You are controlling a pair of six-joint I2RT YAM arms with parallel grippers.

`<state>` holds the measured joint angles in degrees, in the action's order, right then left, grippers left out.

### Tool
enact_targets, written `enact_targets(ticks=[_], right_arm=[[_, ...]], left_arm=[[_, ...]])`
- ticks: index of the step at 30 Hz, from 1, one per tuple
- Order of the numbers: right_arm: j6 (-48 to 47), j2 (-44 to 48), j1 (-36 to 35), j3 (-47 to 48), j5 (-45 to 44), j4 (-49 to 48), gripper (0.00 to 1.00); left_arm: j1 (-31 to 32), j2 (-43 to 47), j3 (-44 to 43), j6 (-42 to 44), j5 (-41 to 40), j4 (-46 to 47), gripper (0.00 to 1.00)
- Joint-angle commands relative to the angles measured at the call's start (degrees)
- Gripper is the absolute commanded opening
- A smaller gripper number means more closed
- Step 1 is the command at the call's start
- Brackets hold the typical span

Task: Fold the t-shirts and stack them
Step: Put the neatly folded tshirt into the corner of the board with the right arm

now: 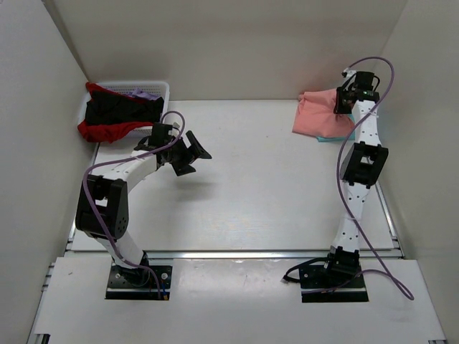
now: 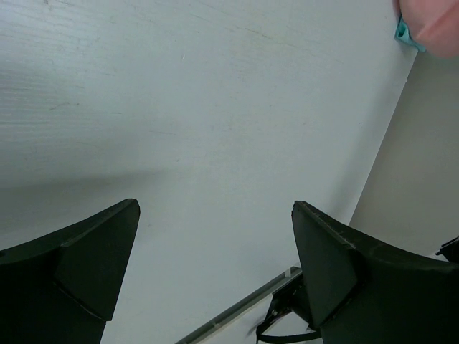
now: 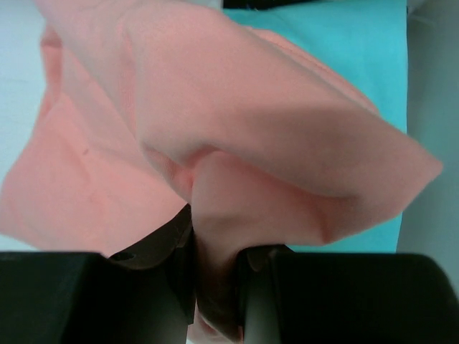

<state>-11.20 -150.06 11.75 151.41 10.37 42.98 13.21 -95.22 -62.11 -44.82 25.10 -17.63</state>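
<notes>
A salmon-pink t-shirt (image 1: 317, 113) is held by my right gripper at the table's far right corner, over a turquoise t-shirt (image 1: 328, 139) whose edge peeks out beneath. My right gripper (image 1: 343, 106) is shut on a fold of the pink t-shirt (image 3: 237, 143); the pinched cloth runs down between the jaws, with the turquoise t-shirt (image 3: 344, 50) behind. The pink t-shirt's corner (image 2: 430, 18) and a turquoise sliver (image 2: 405, 32) show top right in the left wrist view. Black (image 1: 122, 111), red (image 1: 107, 131) and lilac (image 1: 143, 93) t-shirts sit in the basket. My left gripper (image 1: 188, 154) hangs open over bare table, its jaws wide apart.
The white slatted basket (image 1: 159, 89) stands at the far left corner against the walls. White walls close in the table (image 1: 244, 186) on the left, back and right. A metal rail (image 1: 237, 252) runs along the near edge by the arm bases.
</notes>
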Motion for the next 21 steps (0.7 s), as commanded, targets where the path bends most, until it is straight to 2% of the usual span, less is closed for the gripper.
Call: enact_targets(ticks=[1, 8, 12, 21], right_arm=[[-1.98, 3.10, 1.52, 4.24, 1.93, -0.80, 0.00], [-3.21, 9.51, 4.24, 1.52, 6.76, 0.53, 0.00], [-4.61, 13.73, 3.55, -2.52, 8.61, -0.35, 0.00], [-4.97, 16.89, 4.33, -2.87, 12.83, 0.53, 0.00]], left_arm=[[-0.29, 0.13, -0.47, 2.19, 1.26, 0.14, 0.99], [1.64, -1.20, -0.65, 1.84, 1.70, 0.75, 0.99], [2.17, -0.58, 0.05, 1.57, 1.80, 0.66, 0.99], [2.26, 0.39, 2.60, 2.45, 1.79, -0.48, 0.99]])
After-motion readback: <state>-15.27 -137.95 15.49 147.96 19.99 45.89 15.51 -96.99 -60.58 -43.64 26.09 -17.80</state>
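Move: Beneath the right hand's closed fingers, in the table's far right corner, lies the folded teal t-shirt: its middle is about 10 cm below, 4 cm to the right and 2 cm ahead. The gripped pink t-shirt sags from those fingers, its middle some 6 cm left, 2 cm ahead and 6 cm down; the table's back edge runs roughly 12 cm straight ahead. From the left hand the teal shirt is about 60 cm right, 28 cm ahead and 9 cm below. Keeping its pinch on the pink t-shirt, the right hand finishes its swing about 3 cm to the right and dips a little, then climbs some 10 cm away from the teal shirt, easing 3 cm back and drifting left again while the fingers tip up slightly. The open, empty left hand sinks and draws back a couple of centimetres. ##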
